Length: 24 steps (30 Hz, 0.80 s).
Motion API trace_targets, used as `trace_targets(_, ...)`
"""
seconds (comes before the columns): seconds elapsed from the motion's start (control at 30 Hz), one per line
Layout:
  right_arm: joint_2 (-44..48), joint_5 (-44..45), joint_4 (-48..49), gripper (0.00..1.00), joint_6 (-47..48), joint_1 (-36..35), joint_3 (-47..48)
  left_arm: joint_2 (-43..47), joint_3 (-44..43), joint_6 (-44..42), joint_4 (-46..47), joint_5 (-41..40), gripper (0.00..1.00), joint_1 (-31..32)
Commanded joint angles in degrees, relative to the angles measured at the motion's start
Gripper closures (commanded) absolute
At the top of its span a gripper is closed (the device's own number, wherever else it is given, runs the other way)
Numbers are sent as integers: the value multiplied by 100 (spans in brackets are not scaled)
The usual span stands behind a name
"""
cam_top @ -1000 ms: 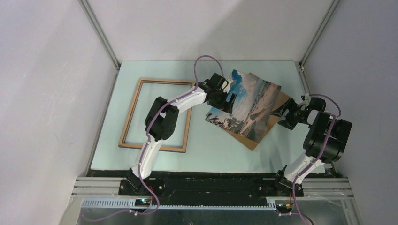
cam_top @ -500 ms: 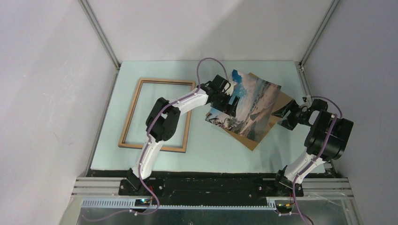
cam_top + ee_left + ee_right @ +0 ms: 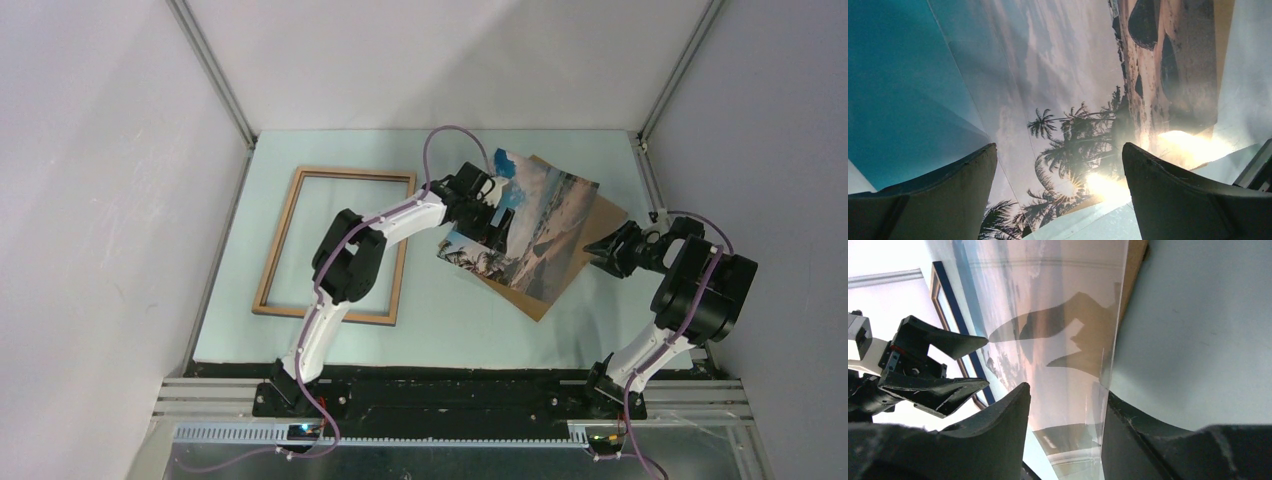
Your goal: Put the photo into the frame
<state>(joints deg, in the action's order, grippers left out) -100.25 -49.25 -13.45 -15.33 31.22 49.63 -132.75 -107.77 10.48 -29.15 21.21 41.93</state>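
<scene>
The photo (image 3: 535, 225), a beach print, lies tilted on a brown backing board (image 3: 603, 213) at the table's right middle. The frame (image 3: 281, 240), wood-brown side up, lies flat to the left with nothing inside it. My left gripper (image 3: 497, 205) hovers over the photo's left part, open wide, with palm trees showing between its fingers (image 3: 1148, 190). My right gripper (image 3: 592, 254) is at the photo's right edge. In the right wrist view the photo's edge (image 3: 1073, 355) runs between the fingers (image 3: 1008, 415), which are still apart. The right gripper (image 3: 1066, 392) is open.
The backing board's corner (image 3: 535, 308) sticks out under the photo toward the near side. The cell's walls close in on both sides, and the right arm's elbow (image 3: 705, 290) is near the right wall. The frame's dark blue rail (image 3: 950, 295) shows behind the left gripper (image 3: 987, 361).
My right gripper has stayed at the photo's right edge and its jaws have narrowed around it. The left gripper has crept slightly right over the photo, still wide open.
</scene>
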Motion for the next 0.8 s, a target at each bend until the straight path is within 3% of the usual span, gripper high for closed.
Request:
trace_targets(0.0,-64,-553,-11,48,62,13,-15,18,65,-83,-41,474,2,195)
trace_targets(0.3,0,-792,20,60,43,24,-23,84,57,-133,-48,616,2,239)
trace_targets(0.43,66,-949,55,80,35,32,-23,201,119,-188,-47,496,2,230)
trace_targets(0.5,211,-988,61,98,37,41,-23,347,143,-188,-46,472,1,187)
trace_targets(0.77,863,-1492,91,100,-63,10,-23,1300,518,-327,-40,595,0,-133)
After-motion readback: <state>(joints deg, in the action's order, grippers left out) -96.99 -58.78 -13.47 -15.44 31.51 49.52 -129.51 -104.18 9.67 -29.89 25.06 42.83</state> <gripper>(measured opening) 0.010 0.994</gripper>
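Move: The clear sheet over the photo already stands with its right edge between the right hand's half-open fingers, right at the hand point. From this hand the photo's middle lies about 16 cm left, 7 cm ahead and 3 cm below; the cardboard backing's middle is some 13 cm left, 4 cm ahead and as far below. From the left hand, that sheet edge is about 20 cm to the right and 5 cm back, at roughly the same height. The clear sheet's edge is pinched as the right fingers close from half open to shut, the hand easing about 1.5 cm left and up. Then the right hand lifts faster, some 4 cm up in all, its wrist tilting about 10 degrees as the fingertips tip up. The left hand, fingers wide open low over the photo, slides back about 2.5 cm and rises 1 cm at the end. ##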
